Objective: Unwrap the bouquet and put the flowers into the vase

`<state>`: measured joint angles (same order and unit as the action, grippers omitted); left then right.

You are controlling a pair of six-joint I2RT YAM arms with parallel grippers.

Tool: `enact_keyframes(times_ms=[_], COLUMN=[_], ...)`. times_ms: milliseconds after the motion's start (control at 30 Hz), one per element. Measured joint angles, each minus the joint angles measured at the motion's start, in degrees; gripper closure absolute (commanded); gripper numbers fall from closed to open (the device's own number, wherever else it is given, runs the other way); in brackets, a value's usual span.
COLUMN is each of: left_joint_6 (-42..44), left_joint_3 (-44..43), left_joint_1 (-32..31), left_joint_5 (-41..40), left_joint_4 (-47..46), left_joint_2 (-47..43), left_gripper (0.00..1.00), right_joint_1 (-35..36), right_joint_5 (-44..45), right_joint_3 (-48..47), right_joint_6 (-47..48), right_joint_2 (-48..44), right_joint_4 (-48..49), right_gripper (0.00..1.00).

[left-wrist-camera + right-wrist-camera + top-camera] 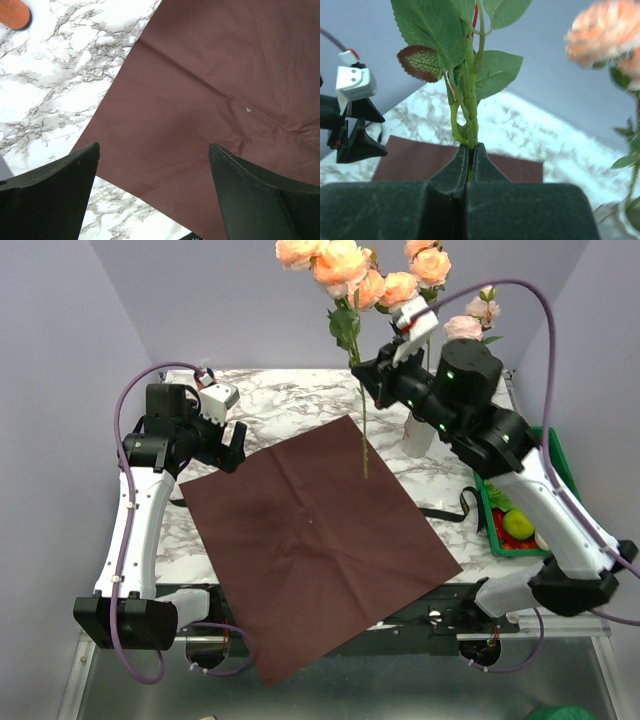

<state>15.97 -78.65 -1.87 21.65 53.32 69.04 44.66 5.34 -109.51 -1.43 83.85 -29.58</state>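
The bouquet's dark red paper (310, 530) lies spread flat on the marble table, with no flowers on it. My right gripper (363, 375) is shut on the thin green stem (470, 125) of a rose held upright in the air; its stem end (364, 455) hangs over the paper's far corner. Peach rose heads (340, 265) cluster at the top. The white vase (418, 435) stands behind the right arm, mostly hidden, with pink roses (468, 322) above it. My left gripper (232, 445) is open over the paper's left corner (165, 115), nothing between its fingers (55, 190).
A black ribbon (452, 512) lies by the paper's right edge. A green tray (553, 455) with fruit (517, 525) sits at the table's right side. An orange bottle (14, 12) stands on the marble left of the paper. The paper's near corner overhangs the table's front edge.
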Motion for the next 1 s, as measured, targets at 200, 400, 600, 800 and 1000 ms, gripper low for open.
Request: enact_keyframes(times_ms=[200, 400, 600, 800, 1000], left_joint_6=[-0.44, -0.57, -0.59, -0.57, -0.57], left_joint_3=[0.00, -0.11, -0.11, -0.50, -2.43], left_joint_1=[0.00, 0.00, 0.00, 0.00, 0.00], left_joint_5=[0.07, 0.11, 0.28, 0.48, 0.50], left_joint_4=[0.20, 0.37, 0.37, 0.24, -0.17], left_joint_2=[-0.50, -0.50, -0.50, 0.37, 3.34], left_gripper=[0.01, 0.01, 0.01, 0.01, 0.01], right_joint_1=[2.80, 0.92, -11.04, -19.17, -23.15], right_joint_5=[2.49, 13.51, 15.96, 16.02, 14.75], right_joint_3=[19.67, 30.42, 31.85, 35.98, 35.98], right_joint_6=[14.27, 31.56, 33.07, 29.79, 26.16], right_joint_2=[-16.44, -22.77, -20.04, -15.23, -8.96], right_joint_4=[17.31, 45.92, 57.35, 63.71, 66.53], right_gripper=[0.99, 0.99, 0.99, 0.99, 0.99])
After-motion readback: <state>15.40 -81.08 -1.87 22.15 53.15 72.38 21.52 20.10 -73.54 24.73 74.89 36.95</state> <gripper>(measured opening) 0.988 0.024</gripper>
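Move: My right hand, high up with the last flower pinched by its stem, has the vase about 14 cm ahead and 16 cm to its right, its middle some 36 cm lower. The spread brown paper lies about 9 cm back and 8 cm left, 47 cm down. The black ribbon is roughly level but 24 cm right on the table; the green box is 3 cm ahead and 41 cm right. From my left hand the vase is about 15 cm ahead, 39 cm right. I keep the stem pinched and swing the flower with my right hand about 21 cm to the right, first drawing back a little while climbing some 12 cm, then reaching forward roughly 13 cm and sinking about 7, to end high beside the vase, just to its right. On the way my wrist turns clockwise some 40 degrees and tips my fingers up, so they point forward and upward. ##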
